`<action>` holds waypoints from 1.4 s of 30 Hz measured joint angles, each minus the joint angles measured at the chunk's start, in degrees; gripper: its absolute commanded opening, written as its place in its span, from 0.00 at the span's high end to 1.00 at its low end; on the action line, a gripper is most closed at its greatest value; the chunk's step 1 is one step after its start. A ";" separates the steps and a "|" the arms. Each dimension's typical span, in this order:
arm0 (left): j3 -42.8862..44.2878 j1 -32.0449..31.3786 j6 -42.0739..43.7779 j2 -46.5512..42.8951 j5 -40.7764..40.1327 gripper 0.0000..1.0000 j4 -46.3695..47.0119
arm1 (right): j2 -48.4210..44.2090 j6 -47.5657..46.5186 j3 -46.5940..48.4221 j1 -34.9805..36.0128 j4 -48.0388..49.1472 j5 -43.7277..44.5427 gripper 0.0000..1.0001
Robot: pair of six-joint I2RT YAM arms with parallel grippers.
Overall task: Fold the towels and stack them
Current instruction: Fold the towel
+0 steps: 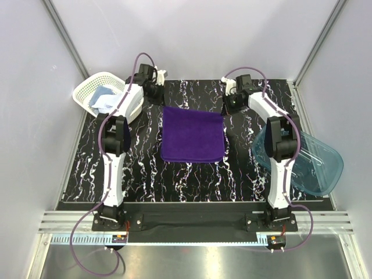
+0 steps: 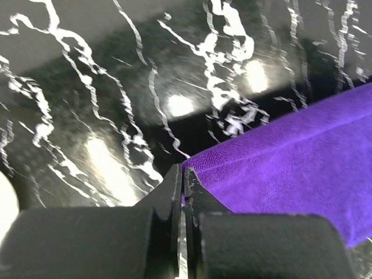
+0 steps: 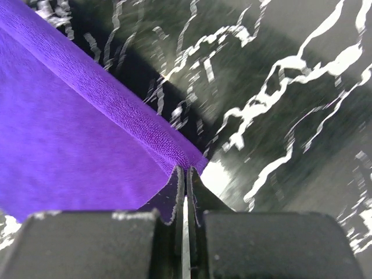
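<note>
A deep purple towel (image 1: 193,135) is held up by its far edge over the middle of the black marbled table (image 1: 145,168). My left gripper (image 1: 156,95) is at its far left corner. In the left wrist view the jaws (image 2: 183,171) are shut with the purple towel (image 2: 290,157) corner pinched between the tips. My right gripper (image 1: 231,102) is at the far right corner. There too the jaws (image 3: 186,170) are shut on the corner of the purple towel (image 3: 70,145). A light blue towel (image 1: 104,100) lies crumpled in the basket. No white towel is in view.
A white lattice basket (image 1: 93,84) stands at the far left corner of the table. A translucent blue tub (image 1: 308,160) lies tilted at the right edge, behind my right arm. Grey walls close in the table on three sides.
</note>
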 measured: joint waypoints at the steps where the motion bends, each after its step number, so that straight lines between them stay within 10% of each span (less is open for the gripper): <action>1: 0.50 0.26 0.33 0.52 0.07 1.00 0.00 | 1.25 -0.63 1.29 -0.07 0.02 0.31 1.00; 12: -4.96 0.31 3.43 -0.72 1.44 1.00 2.58 | 2.89 -4.68 3.87 -0.15 0.50 3.45 1.00; 42: -47.23 -4.22 2.25 -30.73 -2.21 1.00 8.44 | -27.36 6.03 -34.18 8.55 4.83 9.64 1.00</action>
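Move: Both hands already pinch the purple towel by its far corners, low over the table. The towel's near-left corner lies some 29 cm back from the left hand, about 1 cm to its left and 4 cm lower; the white basket's middle stands about 30 cm left of that hand and 3 cm farther out. From the right hand, the near-right corner is roughly 25 cm back, straight in line and 4 cm lower; the teal tray's middle is some 24 cm back and 41 cm to the right. After a short stretch outward by the right hand (about 2.5 cm) and a small dip by the left, both hands turn back towards the robot, still pinching the towel's far corners, and carry that edge over the lying part towards the near edge in a low arc. They rise about 4 cm above their starting height and sink again, the left ending some 16 cm back and a little lower than it began, the right about 14 cm back at nearly its starting height, fingers staying shut. ##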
